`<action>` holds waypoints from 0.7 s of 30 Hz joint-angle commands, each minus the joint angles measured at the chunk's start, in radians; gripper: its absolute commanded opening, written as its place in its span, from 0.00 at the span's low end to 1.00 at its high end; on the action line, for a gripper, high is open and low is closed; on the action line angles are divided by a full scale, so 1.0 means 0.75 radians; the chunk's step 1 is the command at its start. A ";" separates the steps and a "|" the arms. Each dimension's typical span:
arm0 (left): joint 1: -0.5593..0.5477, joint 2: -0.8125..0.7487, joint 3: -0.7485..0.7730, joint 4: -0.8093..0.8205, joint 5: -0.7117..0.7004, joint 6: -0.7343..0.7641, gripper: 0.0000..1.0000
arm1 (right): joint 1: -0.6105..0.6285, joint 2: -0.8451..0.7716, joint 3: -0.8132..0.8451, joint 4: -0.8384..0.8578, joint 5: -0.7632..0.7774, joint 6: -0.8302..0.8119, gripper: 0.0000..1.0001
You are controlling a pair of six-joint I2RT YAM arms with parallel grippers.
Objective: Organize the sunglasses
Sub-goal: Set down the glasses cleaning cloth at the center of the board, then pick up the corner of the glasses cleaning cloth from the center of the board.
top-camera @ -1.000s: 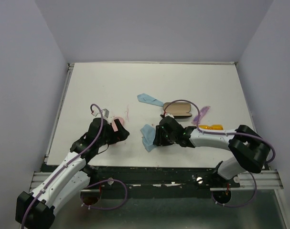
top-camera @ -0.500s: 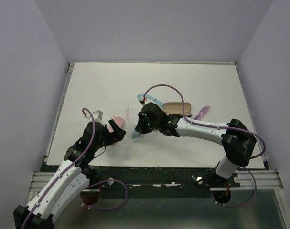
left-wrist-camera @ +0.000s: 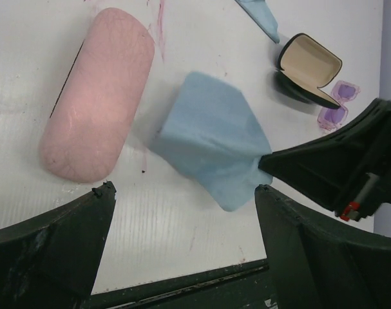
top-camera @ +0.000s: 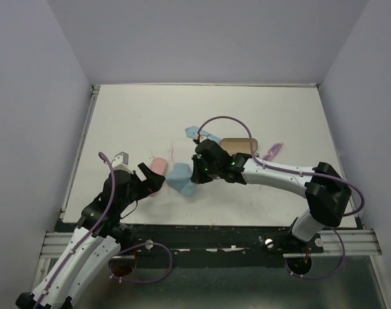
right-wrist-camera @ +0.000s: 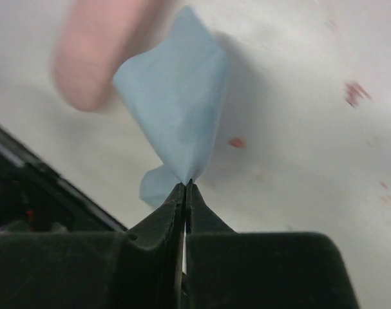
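Note:
The pale pink-purple sunglasses (top-camera: 272, 152) lie right of the open black case (top-camera: 239, 147); the left wrist view shows these sunglasses (left-wrist-camera: 337, 106) beside that case (left-wrist-camera: 308, 67). The orange pair is hidden. My right gripper (top-camera: 195, 174) is shut on a corner of a light blue cloth (top-camera: 181, 179), which hangs from its closed tips (right-wrist-camera: 185, 183) as a pinched cloth (right-wrist-camera: 176, 109). My left gripper (top-camera: 153, 180) stands open and empty just near of the closed pink case (top-camera: 158, 166). From the left wrist, the cloth (left-wrist-camera: 211, 138) lies between that case (left-wrist-camera: 95, 122) and the right gripper (left-wrist-camera: 266, 161).
A second light blue cloth (top-camera: 198, 133) lies behind the right wrist, left of the black case. The table's near edge (left-wrist-camera: 182, 283) runs near of my left gripper (left-wrist-camera: 183, 190). White walls close in the table's left, far and right sides.
My right gripper closed on the blue cloth and carried it left, toward the pink case. My left arm moved slightly up and to the left, its gripper still open.

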 commanded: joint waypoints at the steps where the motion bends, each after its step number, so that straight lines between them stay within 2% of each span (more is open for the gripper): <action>1: -0.004 0.077 0.040 -0.036 0.022 -0.026 0.99 | -0.178 -0.109 -0.276 -0.275 0.120 0.115 0.13; 2: -0.006 0.104 0.044 -0.030 0.028 -0.020 0.99 | -0.225 -0.144 -0.315 -0.316 0.181 0.130 0.20; 3: -0.004 0.135 0.046 -0.020 0.036 -0.020 0.99 | -0.246 -0.183 -0.335 -0.363 0.299 0.154 0.32; 5: -0.008 0.196 0.052 0.007 0.063 -0.004 0.99 | -0.248 -0.254 -0.323 -0.465 0.504 0.191 0.46; 7: -0.006 0.259 0.062 0.025 0.091 0.004 0.99 | -0.250 -0.322 -0.323 -0.470 0.507 0.153 0.61; 9: -0.008 0.323 0.068 0.046 0.093 0.018 0.99 | -0.248 -0.375 -0.354 -0.394 0.366 0.073 0.69; 12: -0.016 0.392 0.075 0.052 0.136 0.033 0.99 | -0.238 -0.410 -0.415 -0.326 0.163 0.075 0.70; 17: -0.063 0.476 0.050 0.101 0.167 0.017 0.99 | -0.166 -0.381 -0.517 -0.263 0.124 0.177 0.69; 21: -0.151 0.599 0.056 0.168 0.161 -0.030 0.99 | -0.135 -0.340 -0.565 -0.173 0.065 0.275 0.65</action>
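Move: The right hand already holds the cleaning cloth, trailing to its left. The board spot it is meant for lies about 5 cm right of this hand, 4 cm back and 12 cm below. The pink case is 17 cm left and 2 cm ahead, the open black case 21 cm right and 15 cm ahead. From the left hand, that spot is some 21 cm right, 8 cm back, 14 cm lower. The right hand sweeps about 18 cm right and down, opens, releasing the cloth; the left sinks 6 cm. ##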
